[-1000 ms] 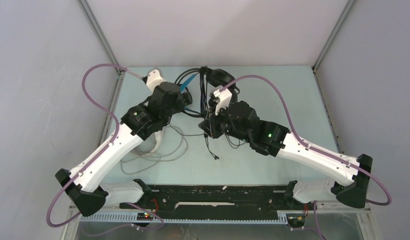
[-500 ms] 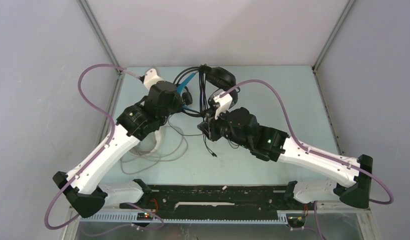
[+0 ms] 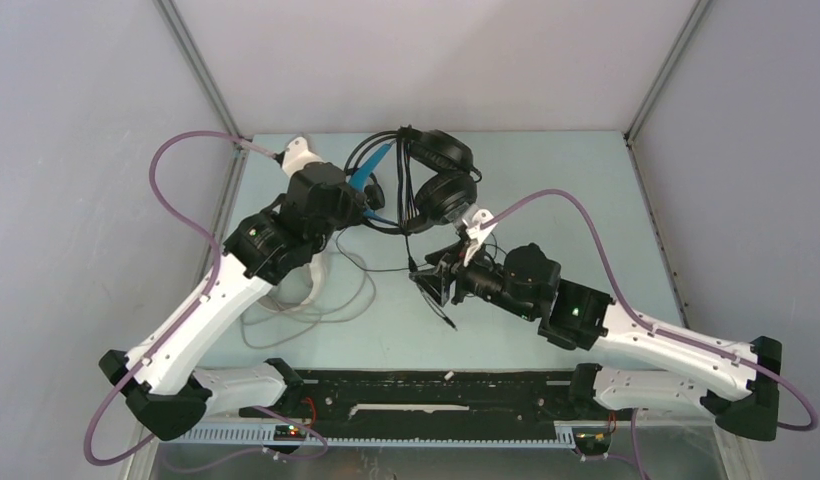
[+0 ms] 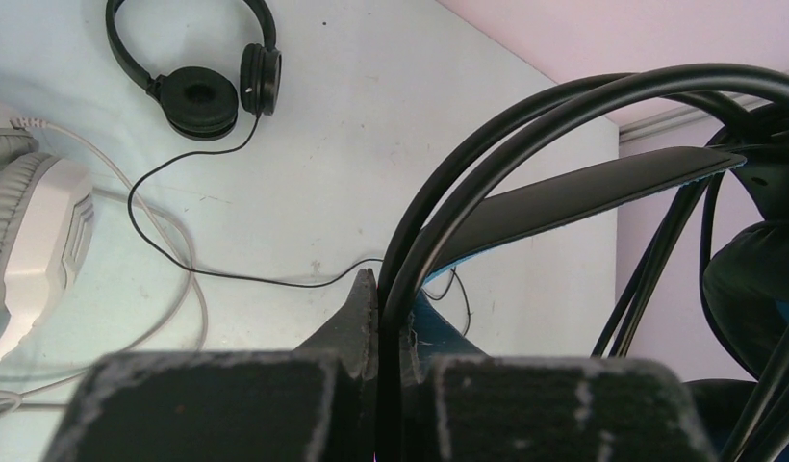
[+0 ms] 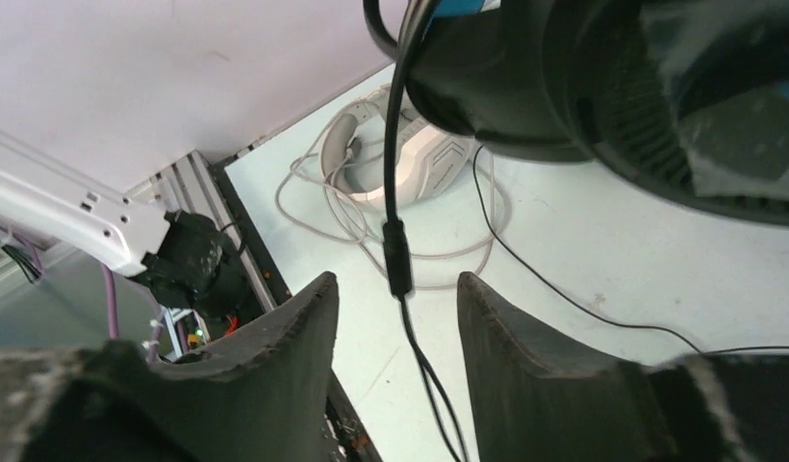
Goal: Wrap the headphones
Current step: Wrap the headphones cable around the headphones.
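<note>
The black headphones with the blue headband (image 3: 441, 172) hang at the back centre, cable loops wound round them. My left gripper (image 3: 374, 200) is shut on their black headband rails (image 4: 410, 241), blue padding beside the pads. My right gripper (image 3: 433, 278) is open in front of the cups. The cable's inline remote (image 5: 398, 255) dangles between its fingers (image 5: 304, 327), touching neither. The ear cups (image 5: 612, 87) loom just above the right wrist camera. The white headphones (image 4: 35, 241) and the small black headphones (image 4: 203, 91) lie on the table.
Loose white cable loops (image 3: 306, 312) and a thin black cable (image 3: 386, 266) lie on the table left of centre. The white headphones (image 3: 311, 288) lie partly under my left arm. Grey enclosure walls stand close behind and beside. A black rail (image 3: 426, 395) runs along the near edge.
My right gripper has opened, let go of the cable and drawn back toward the near right, uncovering the ear cups. The left arm has shifted slightly left, still gripping.
</note>
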`<move>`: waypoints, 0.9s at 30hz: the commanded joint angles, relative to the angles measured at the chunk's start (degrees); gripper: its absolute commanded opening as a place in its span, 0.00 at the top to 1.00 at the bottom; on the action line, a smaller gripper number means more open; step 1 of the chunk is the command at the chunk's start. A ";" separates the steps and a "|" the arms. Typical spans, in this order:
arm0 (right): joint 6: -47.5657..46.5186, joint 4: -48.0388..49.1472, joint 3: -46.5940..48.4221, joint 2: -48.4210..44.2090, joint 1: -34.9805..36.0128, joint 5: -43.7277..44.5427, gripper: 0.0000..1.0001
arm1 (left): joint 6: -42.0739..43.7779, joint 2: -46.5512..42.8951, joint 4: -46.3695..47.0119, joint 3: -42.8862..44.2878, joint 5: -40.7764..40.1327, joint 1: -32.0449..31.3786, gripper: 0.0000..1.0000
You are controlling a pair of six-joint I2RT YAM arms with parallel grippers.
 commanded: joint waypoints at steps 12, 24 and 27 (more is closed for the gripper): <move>-10.07 22.24 -19.09 -8.04 -0.06 -6.17 0.32 | -3.63 -3.28 6.07 8.50 5.32 0.00 1.00; -15.34 32.31 -24.69 -3.96 -0.15 -9.30 0.27 | -4.66 -3.63 5.90 9.56 7.72 -0.05 1.00; -17.06 33.02 -25.95 -2.62 -0.15 -9.99 0.30 | -5.09 -3.68 6.20 9.47 8.25 -0.06 1.00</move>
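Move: From the right gripper, the hanging cable's splitter is roughly 2 cm left and 1 cm forward, about level between the half-open fingers. The plug end dangles some 8 cm back, 4 cm right and 10 cm lower. The nearer ear cup is about 10 cm forward, 3 cm right and 9 cm above the right gripper. From the left gripper, still pinching the headband, the splitter is around 10 cm back, 8 cm right and 8 cm below. Drop the right gripper about 7 cm along the hanging cable, easing some 2 cm back at first, and open its fingers wider so the thin lower strands stay in the gap between them; swing it about 10 degrees counter-clockwise as it goes. Meanwhile keep the left grip on the headband and lift the headphones about 4 cm, drifting slightly right. ##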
